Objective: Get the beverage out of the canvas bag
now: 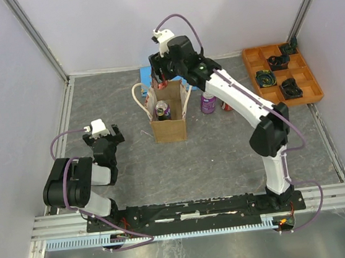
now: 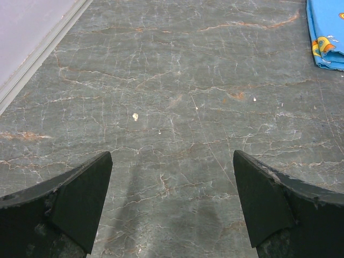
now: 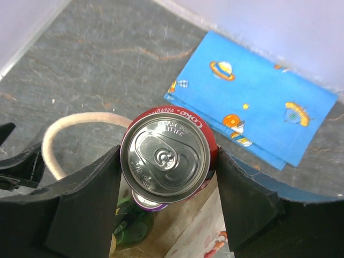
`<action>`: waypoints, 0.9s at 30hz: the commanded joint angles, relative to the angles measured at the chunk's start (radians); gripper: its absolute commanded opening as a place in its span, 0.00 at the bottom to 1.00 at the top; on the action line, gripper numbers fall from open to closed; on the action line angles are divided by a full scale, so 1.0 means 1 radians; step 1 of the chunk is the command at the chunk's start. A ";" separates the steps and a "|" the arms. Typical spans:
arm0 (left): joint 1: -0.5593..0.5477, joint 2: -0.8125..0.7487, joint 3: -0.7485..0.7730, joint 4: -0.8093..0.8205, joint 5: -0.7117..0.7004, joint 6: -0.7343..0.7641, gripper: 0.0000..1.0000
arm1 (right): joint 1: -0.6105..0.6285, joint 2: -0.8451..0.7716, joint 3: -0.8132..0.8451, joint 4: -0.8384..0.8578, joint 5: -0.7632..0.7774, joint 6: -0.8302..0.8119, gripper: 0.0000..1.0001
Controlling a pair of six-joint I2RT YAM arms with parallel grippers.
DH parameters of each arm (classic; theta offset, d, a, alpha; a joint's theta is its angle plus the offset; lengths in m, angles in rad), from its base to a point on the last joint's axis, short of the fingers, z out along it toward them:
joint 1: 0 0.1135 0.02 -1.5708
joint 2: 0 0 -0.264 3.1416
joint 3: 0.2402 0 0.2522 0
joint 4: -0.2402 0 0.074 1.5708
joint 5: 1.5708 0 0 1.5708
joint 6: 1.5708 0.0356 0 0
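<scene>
My right gripper (image 3: 167, 157) is shut on a red cola can (image 3: 166, 161), the beverage, with one finger on each side of it. The can hangs over the open mouth of the tan canvas bag (image 1: 169, 131). Below it, inside the bag, lie a purple can (image 3: 146, 203) and a green bottle (image 3: 128, 228). A cream rope handle (image 3: 64, 131) loops out to the left. In the top view the right gripper (image 1: 162, 83) is over the bag's far edge. My left gripper (image 2: 172, 161) (image 1: 102, 137) stands open over bare table, left of the bag.
A blue patterned cloth (image 3: 252, 97) lies flat behind the bag. A purple can (image 1: 208, 102) and a red one (image 1: 226, 105) stand on the table right of the bag. An orange compartment tray (image 1: 310, 91) with black parts sits at the back right.
</scene>
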 commanded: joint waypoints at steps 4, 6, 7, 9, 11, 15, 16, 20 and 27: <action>-0.002 0.000 0.021 0.047 -0.021 0.036 0.99 | -0.004 -0.274 -0.100 0.213 0.180 -0.111 0.00; -0.001 0.001 0.021 0.046 -0.022 0.036 0.99 | -0.004 -0.338 -0.157 0.247 0.258 -0.142 0.00; -0.002 0.001 0.021 0.047 -0.022 0.035 0.99 | -0.003 -0.370 -0.184 0.262 0.303 -0.160 0.00; -0.003 0.001 0.021 0.046 -0.020 0.036 0.99 | -0.006 -0.432 -0.246 0.289 0.403 -0.193 0.00; -0.002 0.000 0.021 0.046 -0.021 0.035 0.99 | -0.017 -0.508 -0.322 0.314 0.489 -0.216 0.00; -0.002 0.000 0.020 0.047 -0.020 0.036 0.99 | -0.073 -0.659 -0.519 0.325 0.566 -0.171 0.00; 0.000 0.000 0.021 0.047 -0.022 0.036 0.99 | -0.092 -0.695 -0.576 0.317 0.568 -0.143 0.00; -0.002 0.000 0.021 0.048 -0.021 0.035 0.99 | -0.163 -0.847 -0.808 0.286 0.526 -0.053 0.00; -0.002 0.000 0.021 0.049 -0.020 0.036 0.99 | -0.195 -0.980 -1.110 0.228 0.489 0.045 0.00</action>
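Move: My right hand already holds a red can above the far side of the canvas bag, whose middle is some 4 cm back and 19 cm below. The open table for this can lies about 29 cm to my right, 14 cm back and 26 cm down. The purple can stands 17 cm right and 1 cm back, the standing red can 24 cm right and 1 cm back, both 20 cm below. From my left hand that spot is level ahead, 54 cm right and 6 cm below. With the red can still pinched, I swing my right hand about 28 cm to the right and some 12 cm back, away from the bag and past the near side of the two standing cans. The path arches: up about 11 cm, then back down to its starting height, still sinking towards the open table, while the wrist turns roughly 35 degrees clockwise. ##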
